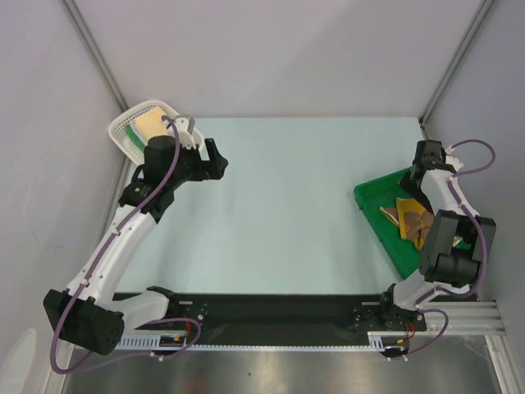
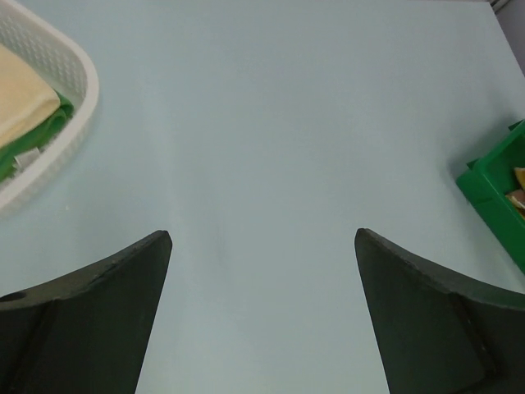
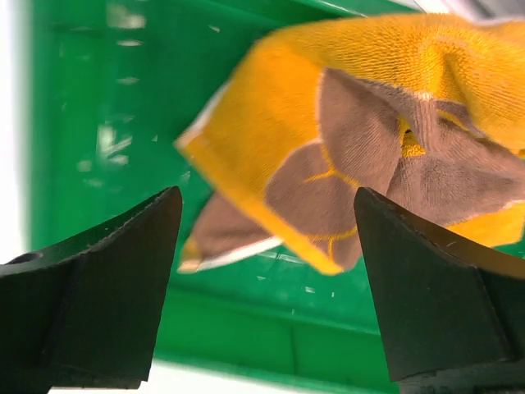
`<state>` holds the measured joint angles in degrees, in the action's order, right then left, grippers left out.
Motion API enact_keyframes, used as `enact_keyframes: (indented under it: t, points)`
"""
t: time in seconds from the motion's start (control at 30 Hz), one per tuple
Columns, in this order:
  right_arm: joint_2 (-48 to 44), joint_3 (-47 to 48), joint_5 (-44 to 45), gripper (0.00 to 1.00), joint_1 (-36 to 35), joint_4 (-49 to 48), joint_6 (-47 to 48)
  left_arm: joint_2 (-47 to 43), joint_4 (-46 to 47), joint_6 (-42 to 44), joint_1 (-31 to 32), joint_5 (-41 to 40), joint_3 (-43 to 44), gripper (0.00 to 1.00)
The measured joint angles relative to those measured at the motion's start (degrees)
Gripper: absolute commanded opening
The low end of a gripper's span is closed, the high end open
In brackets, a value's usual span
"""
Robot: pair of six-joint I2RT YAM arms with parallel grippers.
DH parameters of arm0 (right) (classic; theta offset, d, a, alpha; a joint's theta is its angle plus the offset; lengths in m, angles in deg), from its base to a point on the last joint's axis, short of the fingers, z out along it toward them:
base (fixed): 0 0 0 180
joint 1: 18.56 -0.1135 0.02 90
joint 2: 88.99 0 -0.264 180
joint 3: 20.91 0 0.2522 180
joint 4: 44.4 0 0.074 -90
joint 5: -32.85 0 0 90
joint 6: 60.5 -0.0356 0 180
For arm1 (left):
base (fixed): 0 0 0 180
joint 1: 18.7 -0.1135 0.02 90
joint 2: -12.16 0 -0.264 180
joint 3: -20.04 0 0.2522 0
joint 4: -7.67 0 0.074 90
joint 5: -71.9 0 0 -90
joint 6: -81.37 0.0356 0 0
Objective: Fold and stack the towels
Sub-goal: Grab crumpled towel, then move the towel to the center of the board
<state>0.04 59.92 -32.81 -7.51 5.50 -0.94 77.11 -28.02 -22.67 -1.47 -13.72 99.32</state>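
Note:
A crumpled tan-brown and yellow towel (image 3: 369, 139) lies in the green tray (image 3: 82, 123); from above the towel (image 1: 412, 217) sits in the tray's middle. My right gripper (image 3: 267, 217) hangs open just over the towel's far end, with nothing pinched between its fingers (image 3: 123, 271). From above, the right gripper (image 1: 413, 182) is at the tray's far end. A folded pale yellow towel (image 2: 16, 90) rests on a green towel (image 2: 56, 115) inside the white basket (image 2: 78, 74). My left gripper (image 2: 262, 238) is open and empty over bare table, right of the basket (image 1: 131, 131).
The green tray (image 1: 373, 197) stands at the right edge of the pale blue table, the basket at the far left corner. Grey walls enclose the table on three sides. The arm bases sit on a black rail (image 1: 279, 312) at the near edge.

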Motion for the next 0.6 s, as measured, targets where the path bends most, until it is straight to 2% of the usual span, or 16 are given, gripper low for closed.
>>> enact_keyframes:
  t: [0.13,0.33,0.37,0.43,0.47,0.6]
  points:
    - [4.48,-2.45,-0.26,0.84,2.91,-2.23,-1.38,0.79,1.6,-3.72,-0.02,0.92,-3.52,1.0]
    - [8.48,-6.23,-1.79,0.68,5.46,-6.01,-3.5,4.11,4.0,-6.08,-0.02,4.85,-6.62,1.0]
    - [8.9,-6.64,-2.12,0.47,5.75,-6.36,-3.72,4.57,4.0,-6.08,-0.02,4.85,-6.62,1.0]
    - [9.9,-6.73,-2.8,0.24,6.12,-7.04,-3.61,4.83,3.8,-5.92,-0.02,4.5,-6.62,1.0]
    - [10.14,-6.69,-2.99,0.0,6.23,-7.34,-3.8,4.76,3.72,-5.77,-0.02,4.2,-6.62,1.0]
    - [9.57,-4.76,-4.44,0.0,5.92,-6.88,-2.23,3.28,2.47,-4.9,-0.02,1.49,-6.58,1.0]
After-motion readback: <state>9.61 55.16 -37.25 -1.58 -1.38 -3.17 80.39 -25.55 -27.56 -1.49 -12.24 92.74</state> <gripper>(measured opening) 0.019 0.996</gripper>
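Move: The crumpled yellow-brown towel lies in the green bin, its middle roughly 8 cm back from the right hand, 5 cm to its right and 10 cm below; its far end is almost under the fingers. A brown cloth lies about 6 cm back and 5 cm left of that hand, equally low. From the left hand the towel is some 60 cm right, 8 cm back and 26 cm below. Right hand sinks about 9 cm into the green bin, pinches the towel; empty left hand sinks some 6. ##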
